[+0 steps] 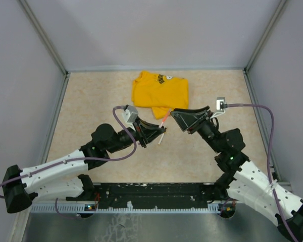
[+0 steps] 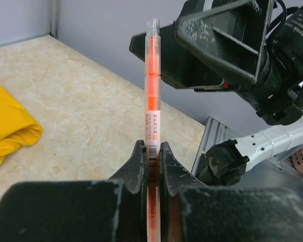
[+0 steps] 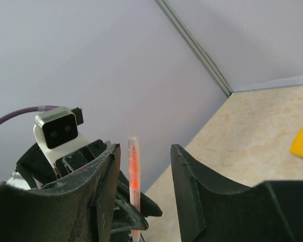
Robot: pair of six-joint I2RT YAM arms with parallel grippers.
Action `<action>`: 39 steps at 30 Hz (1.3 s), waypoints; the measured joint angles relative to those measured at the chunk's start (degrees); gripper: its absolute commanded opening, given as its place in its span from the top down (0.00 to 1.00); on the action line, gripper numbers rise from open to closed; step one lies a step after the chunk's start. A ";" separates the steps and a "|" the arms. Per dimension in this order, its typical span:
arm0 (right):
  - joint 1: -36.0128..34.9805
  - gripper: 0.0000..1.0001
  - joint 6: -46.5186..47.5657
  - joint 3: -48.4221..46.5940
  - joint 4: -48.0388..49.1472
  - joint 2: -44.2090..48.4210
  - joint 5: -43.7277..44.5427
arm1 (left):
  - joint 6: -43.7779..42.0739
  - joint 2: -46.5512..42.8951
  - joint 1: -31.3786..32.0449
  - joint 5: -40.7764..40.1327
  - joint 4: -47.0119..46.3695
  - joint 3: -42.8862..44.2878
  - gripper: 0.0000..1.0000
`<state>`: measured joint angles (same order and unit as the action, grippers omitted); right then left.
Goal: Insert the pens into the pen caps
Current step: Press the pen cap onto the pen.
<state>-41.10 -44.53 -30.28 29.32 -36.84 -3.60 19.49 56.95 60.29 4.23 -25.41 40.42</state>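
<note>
My left gripper [image 2: 151,146] is shut on the lower barrel of a pen [image 2: 152,91], a white-barrelled orange highlighter that stands upright out of the jaws. A clear pen cap [image 2: 152,45] covers its upper end, with orange showing through. From above, the pen [image 1: 164,122] slants between the two grippers, over the T-shirt's near edge. My right gripper [image 3: 144,151] is open. The capped end of the pen [image 3: 134,171] stands between its fingers, close to the left finger [image 3: 103,186] and apart from the other. The right gripper [image 1: 184,119] faces the left gripper [image 1: 152,133].
A folded yellow T-shirt [image 1: 159,89] lies on the beige table [image 1: 91,101] just behind both grippers. Grey walls enclose the table on the left, back and right. The left wrist camera [image 3: 55,131] shows behind the pen.
</note>
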 measured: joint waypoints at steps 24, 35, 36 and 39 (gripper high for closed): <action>0.00 0.88 -0.63 -2.10 2.38 -5.25 -1.81 | 0.20 1.31 0.00 3.08 1.46 0.00 1.00; 0.04 1.00 -0.50 -2.82 2.34 -6.43 -2.62 | 0.20 1.66 0.00 1.07 1.29 0.28 1.00; 0.09 1.00 -0.44 -3.13 2.34 -6.69 -2.78 | 0.22 1.66 0.00 0.92 1.03 0.28 1.00; 0.24 1.00 0.37 -4.28 1.92 -7.19 -3.23 | 0.13 1.79 0.00 0.39 1.11 0.98 1.00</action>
<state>-40.86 -44.16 -34.57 31.24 -44.03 -6.83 19.62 58.74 60.29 4.62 -24.29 41.41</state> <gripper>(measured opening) 0.077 0.074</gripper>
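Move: From the right hand's half-open fingers, the capped top end of the orange pen stands about 3 cm to the left, 1 cm ahead and roughly 1 cm higher. From the left hand, which already grips this upright pen lower down, the capped end is about 7 cm above and 3 cm ahead. Down on the table, some 30 cm below the right hand, a white pen lies about 8 cm ahead and 8 cm left, and the yellow cloth about 30 cm ahead and 9 cm left. The right hand's fingers come to pinch the capped top end of the orange pen: it bobs up and back down a good centimetre while working left about 2 cm and forward 1 cm, then closes from half open. The left hand keeps its grip, dipping back and down some 1.5 cm before easing forward again; both hands rise slightly at the end. ##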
